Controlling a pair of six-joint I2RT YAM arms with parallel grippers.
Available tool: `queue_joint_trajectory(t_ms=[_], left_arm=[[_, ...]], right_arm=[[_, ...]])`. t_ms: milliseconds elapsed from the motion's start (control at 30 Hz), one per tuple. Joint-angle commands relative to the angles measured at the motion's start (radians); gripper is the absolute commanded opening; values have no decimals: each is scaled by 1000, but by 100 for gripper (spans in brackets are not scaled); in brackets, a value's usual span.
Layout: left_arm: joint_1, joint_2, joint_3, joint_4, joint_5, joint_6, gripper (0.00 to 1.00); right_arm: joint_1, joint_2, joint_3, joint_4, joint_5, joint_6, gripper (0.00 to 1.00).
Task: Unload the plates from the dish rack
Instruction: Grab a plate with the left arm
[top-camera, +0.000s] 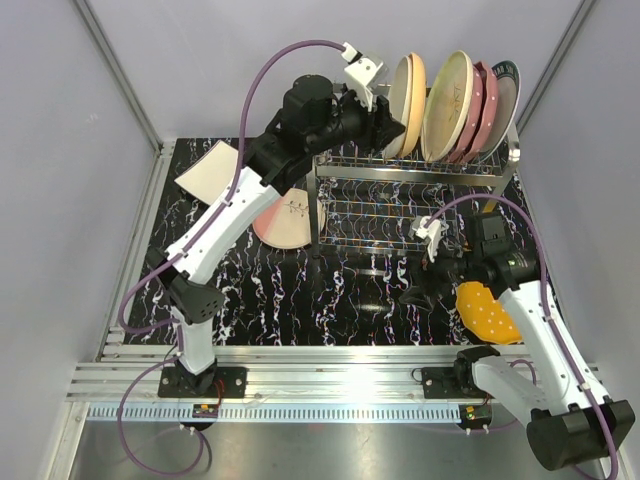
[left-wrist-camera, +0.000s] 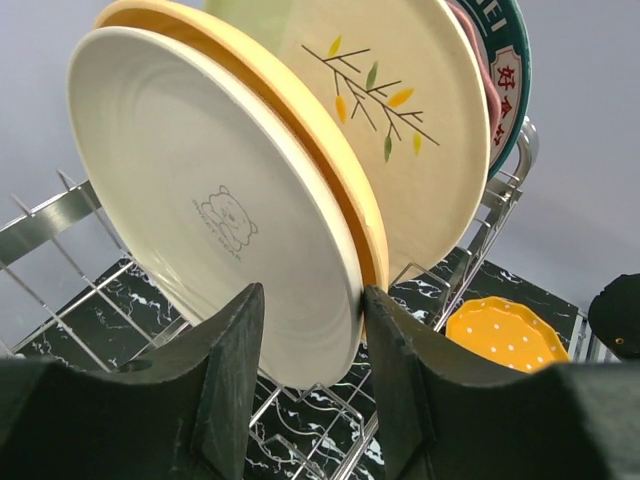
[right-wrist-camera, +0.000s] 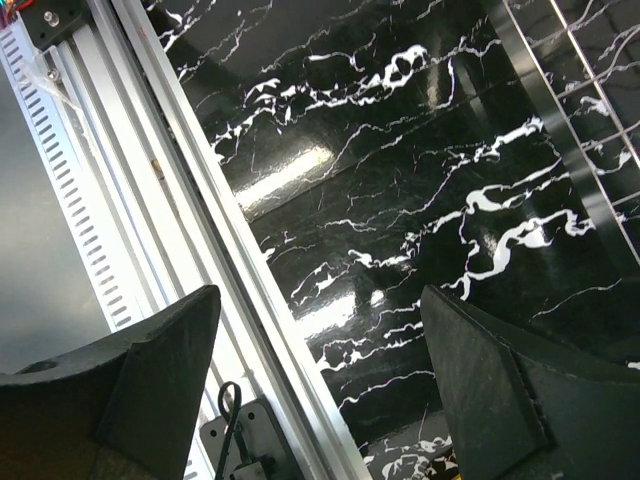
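Several plates stand upright in the top tier of the chrome dish rack (top-camera: 400, 185). The leftmost is a cream plate (left-wrist-camera: 200, 200) with a small bear mark. Behind it stand a yellow-orange plate (left-wrist-camera: 330, 170), a cream twig-motif plate (left-wrist-camera: 400, 110), two pink ones (top-camera: 480, 110) and a white plate with a dark patterned rim (left-wrist-camera: 505, 80). My left gripper (left-wrist-camera: 312, 330) straddles the cream plate's lower rim. Its right finger touches the edge, and a gap remains on the left. My right gripper (right-wrist-camera: 320, 390) hangs open and empty over the black marbled table.
On the table lie a white square plate (top-camera: 210, 170), a pink-cream twig plate (top-camera: 285, 220) left of the rack, and an orange polka-dotted plate (top-camera: 487, 310) beside the right arm. An aluminium rail (right-wrist-camera: 200, 200) runs along the near edge.
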Motion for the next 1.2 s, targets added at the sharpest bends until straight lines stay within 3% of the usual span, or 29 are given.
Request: queue_joint_trajectory(t_ms=[0,367,533,767,833,1167], left_arm=[[6,20,54,37,2,30,44],[4,47,49,53,33,24,41],[6,49,39,56,19,35,35],[7,50,29,73,34,18,14],[12,44,28,91,49,0,1],[69,-42,-79,303,157,-230,0]], right_arm=[[-6,-39,-7,38,-44,-23,89],[-19,-61,-13,44,-37,-19,89],[-25,-67,-16,44,-37,-18,89],[-34,-72,-16,46,-37,-16,89],[-32,-73,-16,46,-37,-16,89],[-43,-85,-19,46,-38,-13,89]])
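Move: The left hand's half-open fingers are already at the near, lower rim of the white plate, whose middle lies about 9 cm ahead, straight in front and some 4 cm higher. The peach plate stands close behind the white plate, roughly 4 cm farther right, and the cream plate about 10 cm to the right of the white plate, both as far out and as high. From the right hand, the white plate is about 28 cm ahead, 5 cm left and 30 cm higher. The left hand eases about 2 cm to its right, farther onto the near rim of the white plate, while its fingers close from roughly half open to shut, one pad on the bear-printed face and the other slipped between the white and peach plates, pinching the thin rim. As they shut, the wrist starts to turn, some 10 degrees in all, its left side dipping and the fingers swinging clockwise, and the hand comes back a few millimetres left and up. ##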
